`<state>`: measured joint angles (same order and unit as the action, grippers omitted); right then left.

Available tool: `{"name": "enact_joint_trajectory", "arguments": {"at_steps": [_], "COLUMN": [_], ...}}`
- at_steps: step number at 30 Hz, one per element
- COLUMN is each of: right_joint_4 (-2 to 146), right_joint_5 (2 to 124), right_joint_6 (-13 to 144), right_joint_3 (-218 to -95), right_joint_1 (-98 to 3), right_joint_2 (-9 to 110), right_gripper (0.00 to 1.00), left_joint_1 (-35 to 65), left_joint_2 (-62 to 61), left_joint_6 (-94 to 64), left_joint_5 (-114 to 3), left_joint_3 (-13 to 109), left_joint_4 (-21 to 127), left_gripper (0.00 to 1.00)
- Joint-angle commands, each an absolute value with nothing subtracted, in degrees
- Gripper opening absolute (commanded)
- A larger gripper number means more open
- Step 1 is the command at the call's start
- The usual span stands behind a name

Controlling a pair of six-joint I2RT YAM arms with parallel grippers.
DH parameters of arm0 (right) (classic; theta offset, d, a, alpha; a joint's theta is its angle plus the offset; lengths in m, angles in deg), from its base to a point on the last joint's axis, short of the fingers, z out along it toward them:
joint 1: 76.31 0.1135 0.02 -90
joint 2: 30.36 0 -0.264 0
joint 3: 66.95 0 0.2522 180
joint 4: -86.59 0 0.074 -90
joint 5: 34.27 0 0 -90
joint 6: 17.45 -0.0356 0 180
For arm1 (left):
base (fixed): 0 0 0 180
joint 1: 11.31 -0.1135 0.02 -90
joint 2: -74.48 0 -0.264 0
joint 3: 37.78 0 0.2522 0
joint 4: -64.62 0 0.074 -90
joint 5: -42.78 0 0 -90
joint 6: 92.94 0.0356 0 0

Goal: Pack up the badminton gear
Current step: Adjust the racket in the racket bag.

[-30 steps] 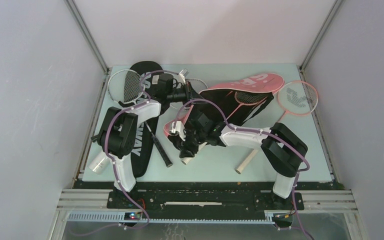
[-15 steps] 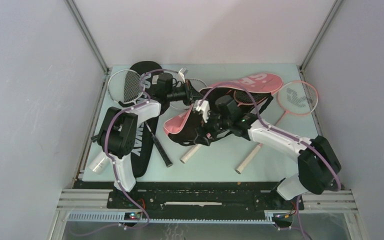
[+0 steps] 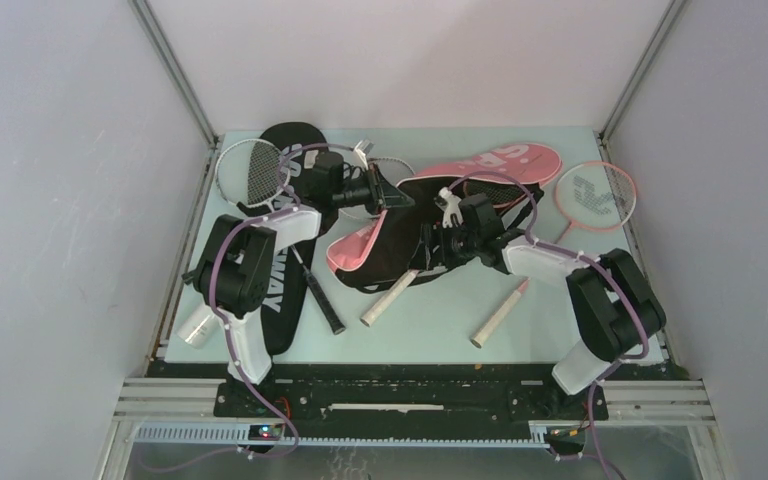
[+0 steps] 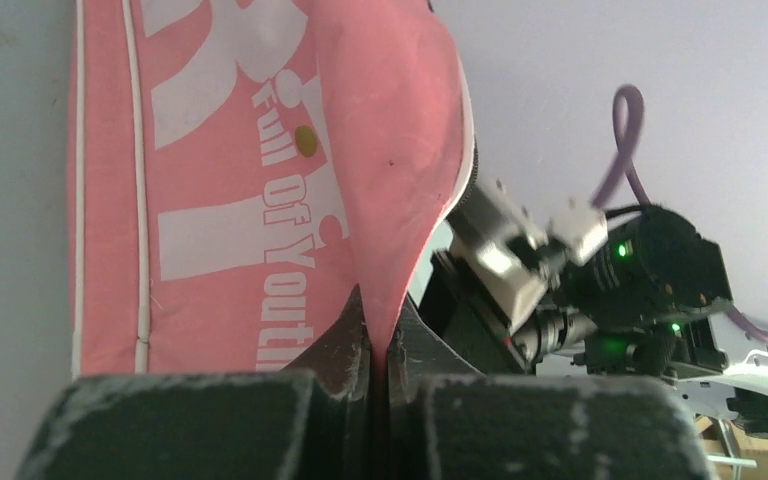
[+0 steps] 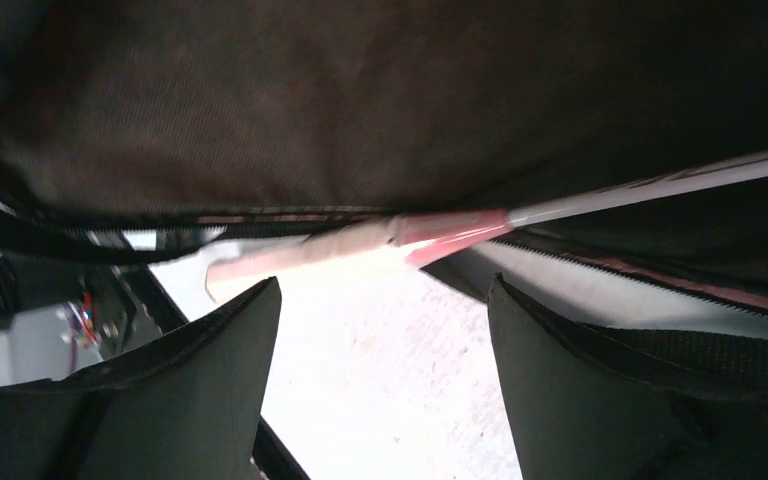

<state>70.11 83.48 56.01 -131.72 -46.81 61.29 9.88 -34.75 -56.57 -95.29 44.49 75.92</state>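
My left gripper (image 4: pixel 378 330) is shut on the edge of the pink racket cover (image 4: pixel 260 200), holding it lifted at the table's middle (image 3: pixel 392 198). The cover's pink face (image 3: pixel 505 160) lies toward the far right and its black side (image 3: pixel 405 230) sags below the lifted edge. A pink racket's cream handle (image 3: pixel 390 300) sticks out of the cover onto the table. My right gripper (image 3: pixel 427 258) is open just beside that handle (image 5: pixel 310 255), under the black fabric (image 5: pixel 360 100), with nothing between its fingers (image 5: pixel 385 300). A second pink racket (image 3: pixel 595 195) lies at the right.
The black CROSSWAY cover (image 3: pixel 280 290) lies along the left under my left arm, with a white-framed racket (image 3: pixel 250 170) across it. A white tube (image 3: pixel 197 325) rests at the near left edge. The second pink racket's handle (image 3: pixel 500 315) points toward the near edge.
My right gripper has opened, let go of the racket handle near the front, and swung right and back to the cover's opening. The left gripper has kept its hold on the pink cover.
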Motion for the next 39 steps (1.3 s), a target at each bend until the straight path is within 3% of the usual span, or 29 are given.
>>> {"name": "enact_joint_trajectory", "arguments": {"at_steps": [1,7,17,21,28,39], "right_joint_4": [77.9,79.78,84.22,85.2,86.45,90.64], "right_joint_5": [83.7,84.25,83.84,84.65,87.11,94.15], "right_joint_6": [43.77,40.44,36.41,34.44,31.52,22.72], "right_joint_3": [-131.34,-131.34,-132.22,-133.26,-133.26,-133.47], "right_joint_1": [-49.93,-52.52,-54.37,-55.05,-58.45,-63.2], "right_joint_2": [64.69,68.64,73.73,75.6,75.47,72.62], "right_gripper": [0.83,0.82,0.72,0.57,0.03,0.0], "left_joint_1": [9.64,10.02,12.23,12.49,12.84,20.66], "left_joint_2": [-30.44,-28.77,-25.86,-25.29,-23.79,-19.84], "left_joint_6": [-55.73,-51.68,-44.46,-42.87,-33.45,-8.17], "left_joint_5": [-93.85,-91.4,-88.45,-87.72,-86.71,-81.0], "left_joint_3": [40.93,38.83,37.47,36.34,35.22,38.09], "left_joint_4": [80.19,77.42,68.65,66.97,60.35,42.23], "left_gripper": [0.0,0.0,0.0,0.0,0.0,0.0]}}
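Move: The right hand, open above the bag, has the pink racket's shaft, just past the grip, about 5 cm ahead, 2 cm to its right and 6 cm below; the grip's middle is some 10 cm left and 6 cm back. The racket bag's middle lies about 16 cm ahead and 6 cm right, the second pink racket's grip some 24 cm right and 10 cm back. From the left hand, already pinching the bag's rim, the shaft is about 13 cm right, 4 cm back and 14 cm down. The right fingers shut on the pink racket's shaft just beyond the grip, after the open hand reaches about 5 cm forward and as much down, tipping its fingers downward and turning clockwise; gripping, it then eases to the right and slightly up. The left hand keeps its pinch on the bag's rim, lowering it about 6 cm while drawing back 5 cm and tipping its fingers down some 25 degrees. ##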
